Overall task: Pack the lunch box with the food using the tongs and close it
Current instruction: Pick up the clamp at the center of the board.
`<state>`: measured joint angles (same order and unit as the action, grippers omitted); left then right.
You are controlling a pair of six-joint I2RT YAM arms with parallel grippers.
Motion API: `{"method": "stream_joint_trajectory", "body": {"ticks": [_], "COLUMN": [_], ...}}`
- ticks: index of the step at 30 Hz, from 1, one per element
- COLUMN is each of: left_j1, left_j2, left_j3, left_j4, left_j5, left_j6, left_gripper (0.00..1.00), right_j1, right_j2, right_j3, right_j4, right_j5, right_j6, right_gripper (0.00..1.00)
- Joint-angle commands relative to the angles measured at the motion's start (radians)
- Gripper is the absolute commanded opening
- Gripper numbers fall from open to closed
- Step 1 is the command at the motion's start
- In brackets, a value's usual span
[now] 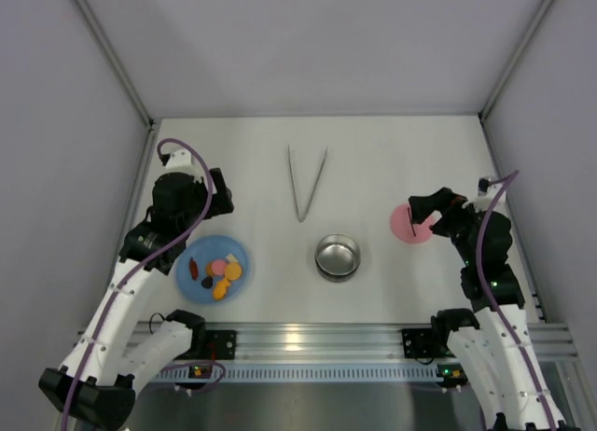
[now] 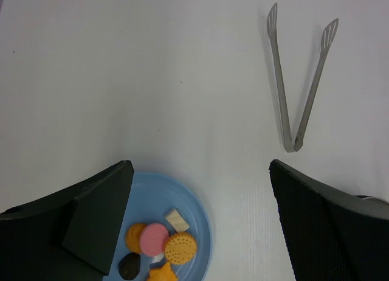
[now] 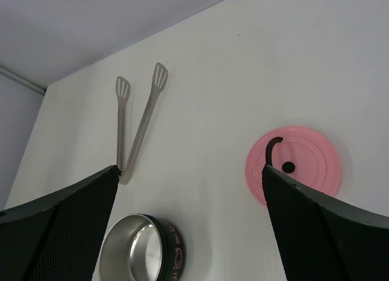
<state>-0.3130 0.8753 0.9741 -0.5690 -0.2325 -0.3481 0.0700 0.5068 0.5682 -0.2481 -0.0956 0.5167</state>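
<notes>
The tongs (image 1: 306,184) lie flat at the table's far middle, their V pointing toward me; both wrist views show the tongs (image 2: 298,86) (image 3: 137,129) untouched. The steel lunch box (image 1: 337,256) (image 3: 137,253) stands uncovered and empty in front of them. Its pink lid (image 1: 410,223) (image 3: 298,162) rests flat on the table to the right. The food (image 1: 222,274) (image 2: 161,241) sits on a blue plate (image 1: 235,247) (image 2: 164,193) at the left. My left gripper (image 1: 216,202) (image 2: 199,171) hovers open above the plate's far edge. My right gripper (image 1: 431,212) (image 3: 190,171) hangs open over the lid, holding nothing.
Grey enclosure walls (image 1: 56,123) close in the table on the left, right and far sides. An aluminium rail (image 1: 308,342) carrying both arm bases runs along the near edge.
</notes>
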Motion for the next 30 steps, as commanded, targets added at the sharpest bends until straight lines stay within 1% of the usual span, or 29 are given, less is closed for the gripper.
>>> {"method": "stream_joint_trajectory", "body": {"ticks": [1, 7, 9, 10, 12, 13, 14, 15, 16, 17, 18, 20, 21, 23, 24, 25, 26, 27, 28, 30], "left_j1": [0.003, 0.002, 0.002, 0.002, 0.002, 0.002, 0.002, 0.002, 0.002, 0.002, 0.002, 0.002, 0.003, 0.002, 0.002, 0.000, 0.000, 0.000, 0.000, -0.001], "left_j2": [0.002, 0.008, 0.013, 0.013, 0.008, 0.007, 0.002, 0.002, 0.004, 0.007, 0.010, 0.014, 0.013, 0.011, 0.011, 0.013, 0.014, 0.014, 0.017, 0.019], "left_j3": [0.006, 0.005, 0.008, 0.009, 0.009, 0.009, 0.005, 0.003, 0.003, 0.003, 0.005, 0.005, 0.005, 0.002, 0.002, 0.002, 0.000, 0.000, 0.000, -0.002], "left_j4": [0.040, 0.041, 0.040, 0.038, 0.034, 0.035, 0.038, 0.041, 0.043, 0.043, 0.043, 0.041, 0.041, 0.043, 0.043, 0.043, 0.044, 0.044, 0.044, 0.044], "left_j5": [0.005, 0.013, 0.016, 0.019, 0.019, 0.018, 0.021, 0.022, 0.024, 0.027, 0.028, 0.027, 0.027, 0.025, 0.025, 0.024, 0.025, 0.025, 0.024, 0.021], "left_j6": [0.014, 0.012, 0.012, 0.011, 0.012, 0.012, 0.009, 0.009, 0.009, 0.006, 0.008, 0.006, 0.006, 0.004, 0.004, 0.006, 0.004, 0.004, 0.004, 0.004], "left_gripper": [0.99, 0.99, 0.99, 0.99, 0.99, 0.99, 0.99, 0.99, 0.99, 0.99, 0.99, 0.99, 0.99, 0.99, 0.99, 0.99, 0.99, 0.99, 0.99, 0.99], "right_j1": [0.014, 0.025, 0.046, 0.086, 0.152, 0.242, 0.331, 0.374, 0.407, 0.437, 0.483, 0.523, 0.560, 0.591, 0.617, 0.629, 0.648, 0.657, 0.662, 0.666], "right_j2": [0.021, 0.143, 0.232, 0.309, 0.390, 0.474, 0.514, 0.562, 0.663, 0.711, 0.813, 0.907, 0.994, 1.087, 1.180, 1.231, 1.272, 1.352, 1.387, 1.465], "right_j3": [0.039, 0.100, 0.134, 0.151, 0.211, 0.234, 0.286, 0.317, 0.350, 0.414, 0.444, 0.530, 0.556, 0.651, 0.689, 0.781, 0.829, 0.866, 0.922, 0.966], "right_j4": [-0.031, -0.014, 0.010, 0.029, 0.036, 0.044, 0.052, 0.049, 0.046, 0.038, 0.032, 0.029, 0.030, 0.036, 0.018, 0.000, -0.023, -0.051, -0.052, -0.057], "right_j5": [0.022, -0.042, -0.055, -0.037, 0.025, 0.105, 0.161, 0.196, 0.251, 0.270, 0.302, 0.347, 0.382, 0.407, 0.428, 0.442, 0.459, 0.483, 0.490, 0.493], "right_j6": [-0.029, -0.053, -0.047, -0.043, -0.043, -0.047, -0.050, -0.047, -0.038, -0.026, 0.001, 0.047, 0.060, 0.095, 0.104, 0.114, 0.135, 0.144, 0.155, 0.187], "right_gripper": [0.99, 0.99, 1.00, 0.99, 1.00, 0.99, 1.00, 1.00, 0.99, 0.99, 0.99, 0.99, 1.00, 0.99, 1.00, 0.99, 1.00, 0.99, 0.99, 1.00]}}
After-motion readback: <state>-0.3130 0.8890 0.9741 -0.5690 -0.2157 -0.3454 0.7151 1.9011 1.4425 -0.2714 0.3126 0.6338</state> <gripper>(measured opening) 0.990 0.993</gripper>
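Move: The clamp lies open on the table, its middle about 27 cm to the right hand's left, 17 cm ahead and 22 cm below. The pink disc is nearly under that hand, 6 cm ahead, 2 cm left and 22 cm down. The metal bowl stands 20 cm left of the hand, 3 cm back and 20 cm down. From the left hand the clamp is some 22 cm right, 14 cm ahead and 24 cm below. The empty right hand dips a little, then sweeps fast to the left, about 25 cm, while reaching 14 cm forward and sinking some 11 cm, so that it comes in over the clamp and is still descending towards it, without touching. On the way the fingertips tip down about 25 degrees, the hand's left side drops and it swings slightly counter-clockwise, with the fingers kept wide open on either side of the clamp's line. ##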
